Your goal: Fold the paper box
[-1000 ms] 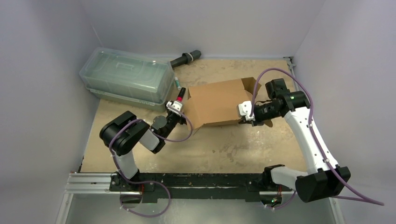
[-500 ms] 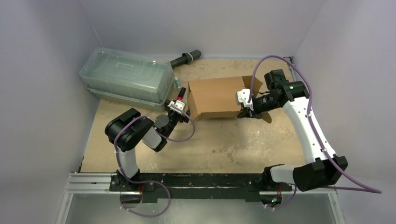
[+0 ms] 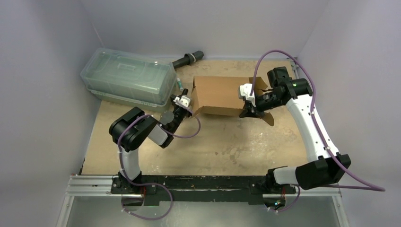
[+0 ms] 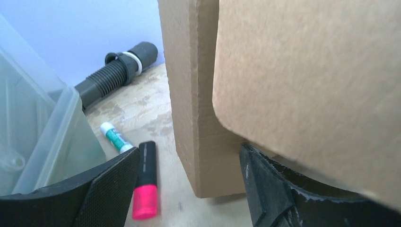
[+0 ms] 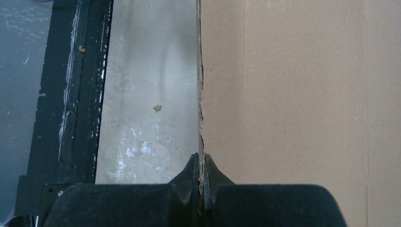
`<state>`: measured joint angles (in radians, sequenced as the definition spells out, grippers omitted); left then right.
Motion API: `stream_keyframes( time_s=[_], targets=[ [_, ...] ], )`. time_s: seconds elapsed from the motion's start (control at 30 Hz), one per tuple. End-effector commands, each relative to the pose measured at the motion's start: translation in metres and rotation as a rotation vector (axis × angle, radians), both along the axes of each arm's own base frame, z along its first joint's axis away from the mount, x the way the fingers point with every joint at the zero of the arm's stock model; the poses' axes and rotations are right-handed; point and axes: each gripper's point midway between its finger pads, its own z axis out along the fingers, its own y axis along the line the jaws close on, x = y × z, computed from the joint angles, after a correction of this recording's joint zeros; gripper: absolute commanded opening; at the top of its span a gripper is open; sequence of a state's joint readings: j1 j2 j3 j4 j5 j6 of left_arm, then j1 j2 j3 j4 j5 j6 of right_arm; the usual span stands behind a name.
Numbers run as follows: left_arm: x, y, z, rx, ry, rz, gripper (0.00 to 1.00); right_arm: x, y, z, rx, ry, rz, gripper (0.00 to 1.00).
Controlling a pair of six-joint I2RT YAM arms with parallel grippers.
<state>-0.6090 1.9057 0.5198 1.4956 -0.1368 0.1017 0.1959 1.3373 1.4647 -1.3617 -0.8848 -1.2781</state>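
The brown cardboard paper box [image 3: 218, 95] stands half-formed at the middle back of the table, tilted on its edge. My right gripper [image 3: 248, 109] is shut on the thin edge of a cardboard panel [image 5: 293, 85] at the box's right side; the edge runs up between its fingers [image 5: 202, 170]. My left gripper [image 3: 185, 105] is open at the box's left corner. In the left wrist view a box corner [image 4: 198, 118] stands between the fingers and a rounded flap [image 4: 312, 75] lies over the right finger [image 4: 265, 189].
A clear greenish lidded container [image 3: 127, 78] stands at the back left. A pink-and-black marker [image 4: 144, 182] and a green glue stick [image 4: 115, 136] lie next to it. A black ribbed tube [image 3: 188, 59] lies by the back wall. The black rail [image 3: 198, 182] runs along the near edge.
The right gripper has carried the box's right side backward and up; the box has swung toward the back wall. The left gripper followed its left corner backward.
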Motion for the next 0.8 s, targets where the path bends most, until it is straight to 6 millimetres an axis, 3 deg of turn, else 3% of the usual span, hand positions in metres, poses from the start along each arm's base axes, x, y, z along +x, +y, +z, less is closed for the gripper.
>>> stream_keyframes(
  time_s=[0.0, 0.13, 0.53, 0.7, 0.77],
  targets=[
    [0.012, -0.001, 0.071, -0.154, -0.227, 0.033, 0.73, -0.007, 0.009, 0.015, 0.06, 0.048, -0.004, 0.0],
    [0.016, -0.003, 0.072, -0.169, -0.237, 0.036, 0.69, -0.007, 0.01, 0.016, 0.065, 0.054, -0.009, 0.0],
    [0.023, -0.018, 0.083, -0.11, -0.331, -0.008, 0.7, -0.001, 0.016, 0.027, 0.097, 0.096, -0.033, 0.0],
    [0.031, -0.023, 0.096, -0.123, -0.369, -0.004, 0.45, 0.001, 0.018, 0.028, 0.108, 0.116, -0.038, 0.0],
    [0.034, -0.022, 0.096, -0.129, -0.369, 0.001, 0.31, 0.0, 0.019, 0.029, 0.113, 0.119, -0.037, 0.0]
  ],
)
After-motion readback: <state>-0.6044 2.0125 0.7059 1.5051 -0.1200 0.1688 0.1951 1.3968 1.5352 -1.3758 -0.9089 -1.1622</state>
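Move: The half-folded box's left end flap stands about 4 cm ahead of the left hand, 3 cm to its right and roughly level with the fingers. On the table about 10 cm below lie the red-capped marker, some 2 cm ahead and 3 cm to the left, and the glue stick, about 6 cm ahead and 5 cm to the left. From the right hand, which already pinches the box's near edge, that flap lies some 20 cm left, 10 cm ahead and 10 cm lower. The box's left end is pushed outward by the left hand, which goes about 4 cm forward and 2 cm right along its end flap, bobbing before it rises some 2 cm, fingertips tilting slightly up. Late on, its fingers narrow from wide open to under half open around the flap. The right hand keeps its pinch, easing barely a centimetre forward and up and turning slightly. ##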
